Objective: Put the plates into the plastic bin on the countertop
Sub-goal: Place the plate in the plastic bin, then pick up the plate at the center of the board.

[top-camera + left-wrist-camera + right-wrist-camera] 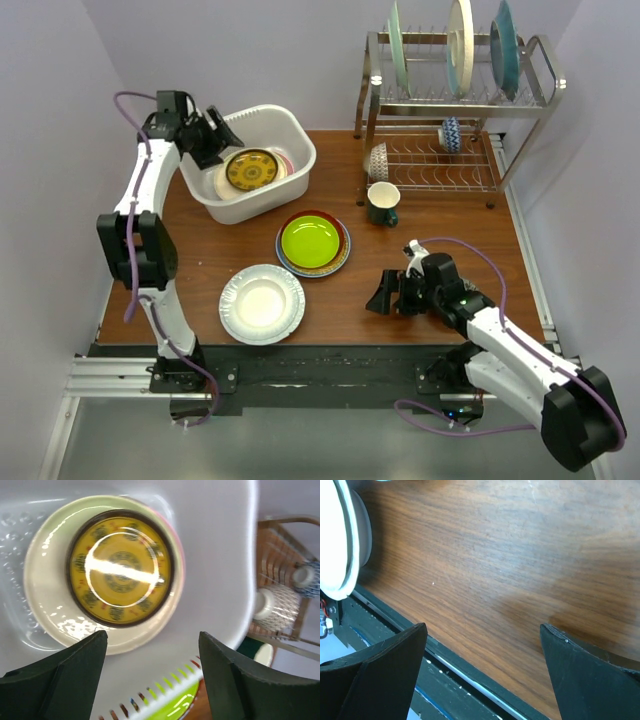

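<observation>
The white plastic bin (297,139) stands at the back left of the countertop (200,250). A yellow patterned plate (251,170) lies in it on top of a cream plate (45,605). My left gripper (215,135) hovers over the bin's left side, open, with nothing between its fingers; in the left wrist view the plates in the bin lie just beyond the fingertips. A lime plate (311,241) tops a small stack mid-counter. A white plate (262,303) lies near the front. My right gripper (385,295) is open and low over bare wood (495,555), to the right of that plate.
A steel wire rack (540,65) at the back right holds three upright plates (460,45) and two small patterned bowls (378,160). A dark green mug (382,203) stands in front of it. The counter's front edge runs just under my right gripper.
</observation>
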### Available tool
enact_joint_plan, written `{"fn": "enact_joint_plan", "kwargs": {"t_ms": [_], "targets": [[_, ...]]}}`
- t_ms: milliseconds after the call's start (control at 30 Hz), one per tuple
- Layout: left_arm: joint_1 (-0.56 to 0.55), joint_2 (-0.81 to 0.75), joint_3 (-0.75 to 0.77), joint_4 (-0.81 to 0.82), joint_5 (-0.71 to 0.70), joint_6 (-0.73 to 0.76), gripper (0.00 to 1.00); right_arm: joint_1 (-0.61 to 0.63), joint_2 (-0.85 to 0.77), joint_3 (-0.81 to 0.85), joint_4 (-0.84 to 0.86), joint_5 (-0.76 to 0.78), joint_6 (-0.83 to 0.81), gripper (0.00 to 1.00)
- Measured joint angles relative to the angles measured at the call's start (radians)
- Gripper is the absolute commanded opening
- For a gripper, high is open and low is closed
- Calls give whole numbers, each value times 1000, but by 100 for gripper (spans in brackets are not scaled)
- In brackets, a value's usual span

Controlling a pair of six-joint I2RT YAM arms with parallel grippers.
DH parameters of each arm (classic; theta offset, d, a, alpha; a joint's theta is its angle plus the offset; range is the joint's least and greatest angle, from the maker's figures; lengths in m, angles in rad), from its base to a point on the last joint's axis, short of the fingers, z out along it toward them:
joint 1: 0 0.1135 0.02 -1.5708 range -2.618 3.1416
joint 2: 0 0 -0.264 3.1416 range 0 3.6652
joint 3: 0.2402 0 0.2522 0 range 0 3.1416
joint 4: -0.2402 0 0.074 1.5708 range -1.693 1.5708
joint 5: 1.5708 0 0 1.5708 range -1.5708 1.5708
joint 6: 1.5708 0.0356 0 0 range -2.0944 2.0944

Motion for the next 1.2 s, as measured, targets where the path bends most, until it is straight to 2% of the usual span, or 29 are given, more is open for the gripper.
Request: {"fn": "enact_joint_plan", "kwargs": {"t_ms": [300, 633, 933, 1200], "targets": [[-57, -208, -32, 50, 77, 2, 78, 1, 130, 157, 14, 0, -17, 97], [-289, -400, -322, 63, 27, 36, 75, 1, 286, 336, 37, 0, -16, 92], [-363, -552, -618, 93, -47, 16, 74, 1, 500, 523, 60, -8, -15, 69], [-472, -575, -748, 129, -101, -27, 74, 9, 669, 640, 84, -29, -8, 60]]}}
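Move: The green plate, top of the stack on the counter, lies about 25 cm back, 20 cm to the right and 16 cm below the empty left hand. The bin's middle is only some 5 cm back and 5 cm right of that hand, 13 cm down. From the right hand the green plate is roughly 13 cm ahead, 17 cm left and slightly lower; the white plate is about 30 cm left and 3 cm back, the green mug some 23 cm ahead and 2 cm right. Back and to the right, the left hand climbs some 10 cm out of the bin, then sinks about 13 cm towards the green plate's left side, turning some 20 degrees clockwise, fingers still open. The right hand goes forward about 15 cm, left 8 cm and up towards the plate's right side, closing its wide-open fingers partway on nothing; neither touches the plate yet. ##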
